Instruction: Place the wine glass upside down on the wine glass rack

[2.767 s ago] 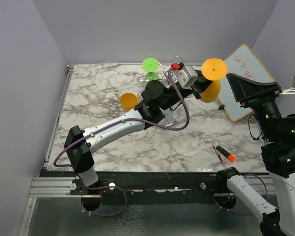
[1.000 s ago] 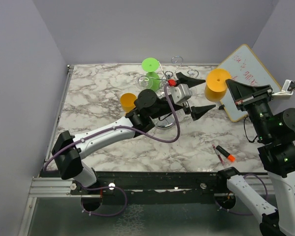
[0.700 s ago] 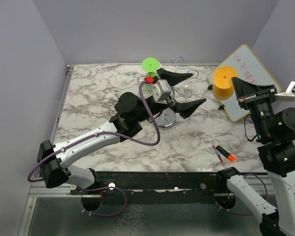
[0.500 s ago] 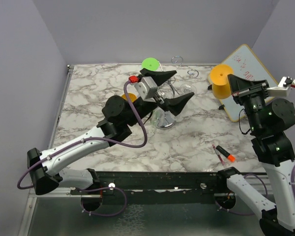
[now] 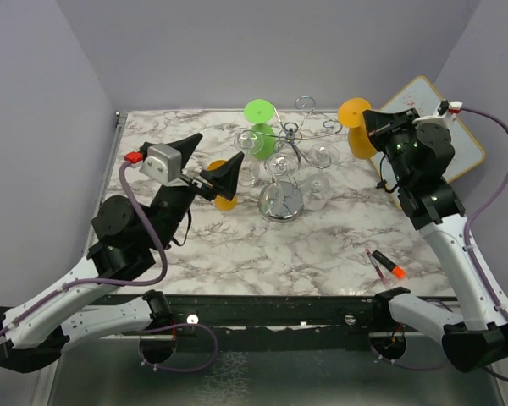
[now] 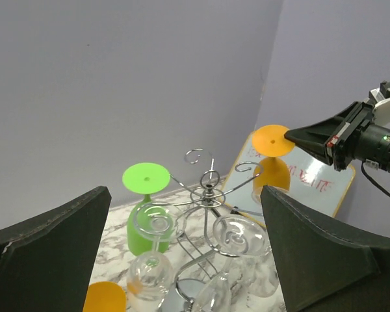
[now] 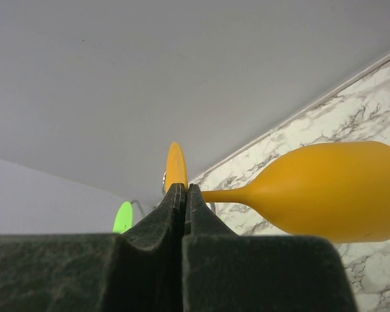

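Note:
The wine glass rack (image 5: 293, 134), chrome wire on a round shiny base (image 5: 281, 203), stands mid-table with clear glasses (image 6: 239, 238) hanging foot-up from its curled arms (image 6: 208, 187). My right gripper (image 5: 371, 127) is shut on the stem of an orange wine glass (image 5: 356, 127), held foot-up just right of the rack's right hook. In the right wrist view the fingers (image 7: 175, 208) pinch the stem (image 7: 229, 194) beside the foot (image 7: 176, 165). My left gripper (image 5: 207, 161) hangs open and empty, left of the rack, its wide jaws framing the rack in the left wrist view.
A green glass (image 5: 258, 118) hangs upside down from the rack's back-left arm. A second orange glass (image 5: 226, 184) sits left of the base, near my left fingers. A whiteboard (image 5: 444, 118) leans at the right wall. A red-orange marker (image 5: 388, 266) lies front right.
My left arm has drawn back from the rack to the left and front, jaws open. The right arm has swung the orange glass leftward, closer to the rack's right hook.

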Tool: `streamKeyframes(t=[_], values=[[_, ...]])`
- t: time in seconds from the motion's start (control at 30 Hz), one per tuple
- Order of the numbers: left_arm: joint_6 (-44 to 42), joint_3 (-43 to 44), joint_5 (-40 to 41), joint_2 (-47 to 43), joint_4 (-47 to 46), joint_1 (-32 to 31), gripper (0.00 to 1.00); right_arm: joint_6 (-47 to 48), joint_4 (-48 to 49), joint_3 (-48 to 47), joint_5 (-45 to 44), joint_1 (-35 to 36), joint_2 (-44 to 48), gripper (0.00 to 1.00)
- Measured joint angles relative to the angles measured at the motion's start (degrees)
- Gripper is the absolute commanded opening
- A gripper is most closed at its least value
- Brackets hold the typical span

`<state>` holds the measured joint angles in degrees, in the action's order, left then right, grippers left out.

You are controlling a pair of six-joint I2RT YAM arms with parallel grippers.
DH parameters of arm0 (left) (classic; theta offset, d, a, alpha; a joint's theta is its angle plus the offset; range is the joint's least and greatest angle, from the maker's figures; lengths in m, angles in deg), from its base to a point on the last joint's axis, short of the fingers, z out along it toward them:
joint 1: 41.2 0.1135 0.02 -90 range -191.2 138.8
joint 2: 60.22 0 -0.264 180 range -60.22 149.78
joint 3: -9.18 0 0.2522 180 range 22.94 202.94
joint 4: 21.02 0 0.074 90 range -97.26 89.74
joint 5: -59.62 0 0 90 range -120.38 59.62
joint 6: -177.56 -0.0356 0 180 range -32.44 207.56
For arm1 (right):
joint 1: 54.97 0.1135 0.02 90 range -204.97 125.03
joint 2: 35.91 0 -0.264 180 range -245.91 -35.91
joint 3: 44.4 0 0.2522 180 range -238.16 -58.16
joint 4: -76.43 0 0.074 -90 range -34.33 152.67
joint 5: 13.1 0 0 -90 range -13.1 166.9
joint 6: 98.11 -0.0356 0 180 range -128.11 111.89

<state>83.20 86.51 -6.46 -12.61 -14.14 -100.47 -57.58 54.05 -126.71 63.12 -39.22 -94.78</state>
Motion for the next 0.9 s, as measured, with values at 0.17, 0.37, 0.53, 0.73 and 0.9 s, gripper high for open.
streamKeyframes(t=[0.17, 0.37, 0.53, 0.73, 0.9], values=[[-1.4, -1.9, 5.6, -3.3, 0.9, 0.0, 0.99, 1.7, 3.0, -1.4, 0.1, 0.0, -3.9, 0.01], [-3.4, -4.4, 13.2, -1.3, 3.1, 0.0, 0.99, 3.6, 5.7, -5.9, 5.2, 0.0, -10.2, 0.01], [-4.1, -5.6, 14.9, -0.8, 4.0, 0.0, 0.99, 3.9, 6.9, -7.5, 12.7, 0.0, -14.4, 0.01], [-5.5, -6.2, 15.7, -1.4, 3.2, 0.0, 0.99, 2.0, 7.5, -7.5, 19.6, 0.0, -15.5, 0.01], [-7.3, -6.4, 18.6, -1.1, 2.5, 0.0, 0.99, 0.1, 7.3, -7.4, 22.3, 0.0, -15.1, 0.01]])
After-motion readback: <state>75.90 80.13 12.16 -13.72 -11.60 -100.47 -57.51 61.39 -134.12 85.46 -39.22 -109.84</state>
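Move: The right hand holds the upside-down orange glass by its foot; the rack's empty right hook is about 8 cm to its left, nearly level fore and aft, some 3 cm below. The empty back hook lies about 7 cm ahead and 13 cm left, equally low. The left hand is empty; the standing orange glass is some 12 cm ahead, 2 cm left and 23 cm below, with a hanging clear glass about 9 cm ahead, 5 cm right and 14 cm below. Keeping its shut grip on the glass's foot, the right hand carries the glass forward and then sweeps left, about 8 cm in all, around the far side of the right hook into the gap before the back hook, swinging some 20 degrees counter-clockwise and easing back a centimetre or so at the end. The left hand, fingers still wide open, slips left, then sinks about 6 cm with a little forward travel towards the standing orange glass, also turning some 20 degrees counter-clockwise, and touches nothing. ##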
